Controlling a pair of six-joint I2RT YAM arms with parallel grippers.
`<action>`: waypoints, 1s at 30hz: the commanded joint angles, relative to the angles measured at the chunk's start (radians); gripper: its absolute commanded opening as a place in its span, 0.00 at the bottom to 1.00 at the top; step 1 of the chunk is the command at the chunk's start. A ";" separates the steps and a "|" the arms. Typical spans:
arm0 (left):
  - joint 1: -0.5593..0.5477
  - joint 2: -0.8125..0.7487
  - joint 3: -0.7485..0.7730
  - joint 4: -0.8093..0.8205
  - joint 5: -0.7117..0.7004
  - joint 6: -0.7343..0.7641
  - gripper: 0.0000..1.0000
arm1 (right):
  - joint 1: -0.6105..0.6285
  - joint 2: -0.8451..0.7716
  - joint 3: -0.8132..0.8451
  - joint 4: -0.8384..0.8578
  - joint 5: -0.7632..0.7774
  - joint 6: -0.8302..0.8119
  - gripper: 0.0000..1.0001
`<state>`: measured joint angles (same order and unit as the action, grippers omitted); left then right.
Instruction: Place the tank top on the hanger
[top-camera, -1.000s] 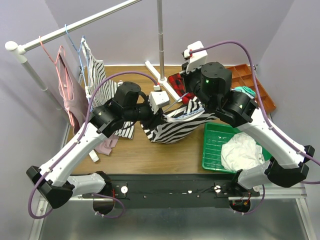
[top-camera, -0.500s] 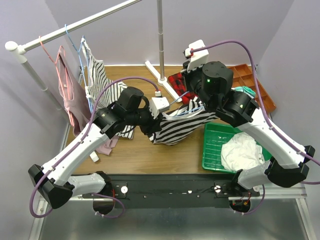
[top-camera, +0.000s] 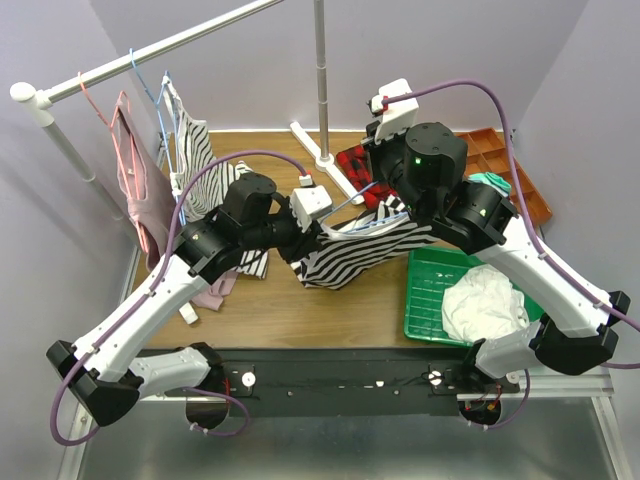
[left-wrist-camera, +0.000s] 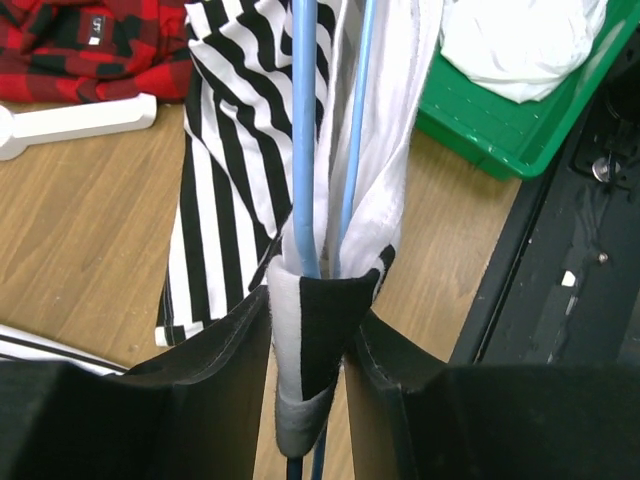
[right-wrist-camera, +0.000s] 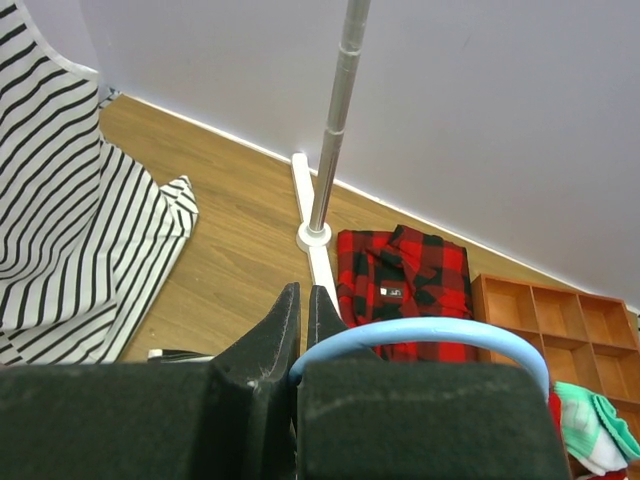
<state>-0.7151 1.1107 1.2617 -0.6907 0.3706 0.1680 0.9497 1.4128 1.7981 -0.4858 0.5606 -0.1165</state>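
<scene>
The tank top (top-camera: 350, 255), with wide black and white stripes, hangs between my two arms over the middle of the table. The light-blue hanger (top-camera: 372, 224) runs inside it; its two thin wires (left-wrist-camera: 305, 150) show in the left wrist view. My left gripper (left-wrist-camera: 315, 325) is part open around a fold of the tank top (left-wrist-camera: 320, 330) wrapped round the hanger's end. In the top view that gripper (top-camera: 322, 233) sits at the garment's left end. My right gripper (right-wrist-camera: 303, 300) is shut on the hanger's curved hook (right-wrist-camera: 430, 335), above the garment's right end.
A red plaid shirt (top-camera: 356, 163) lies by the rack's white foot (top-camera: 318, 158) and upright pole (top-camera: 322, 80). A green tray (top-camera: 428, 290) holds a white cloth (top-camera: 485, 305). An orange compartment tray (top-camera: 500, 160) is behind it. A pink top (top-camera: 135, 190) and a fine-striped top (top-camera: 200, 160) hang at left.
My left arm has shifted a little to the left, and the tank top's hanging body is about where it was. The right arm has stayed still.
</scene>
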 joint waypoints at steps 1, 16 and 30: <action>0.014 -0.012 -0.010 0.054 -0.021 -0.012 0.42 | 0.006 -0.003 -0.005 0.044 0.009 0.018 0.01; 0.022 -0.006 -0.022 0.069 0.054 -0.021 0.00 | 0.006 0.015 0.010 0.044 0.019 0.009 0.01; 0.022 -0.083 -0.168 0.229 -0.007 -0.163 0.00 | 0.008 0.003 -0.014 0.047 -0.016 0.035 0.79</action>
<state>-0.6964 1.0573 1.1015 -0.5335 0.4072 0.0448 0.9508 1.4307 1.7977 -0.4648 0.5591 -0.1017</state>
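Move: The tank top's strap, with the blue hanger's left end inside it, is right between the left gripper's open fingers, about 1 cm to the right of the left hand point. From the left hand, the hanger's hook stands some 14 cm right, 9 cm ahead and 14 cm higher. The tank top's body hangs roughly 12 cm right, 4 cm ahead and 12 cm below. The right gripper already pinches the hook, which lies at its hand point. Hold the left gripper nearly in place and shut its half-open fingers on the strap and the hanger end, then sink it about 2 cm, tilting the wrist a few degrees. Once that pinch is firmly shut, keep the right hand almost still and spread its fingers to well over half open, letting go of the hook. ##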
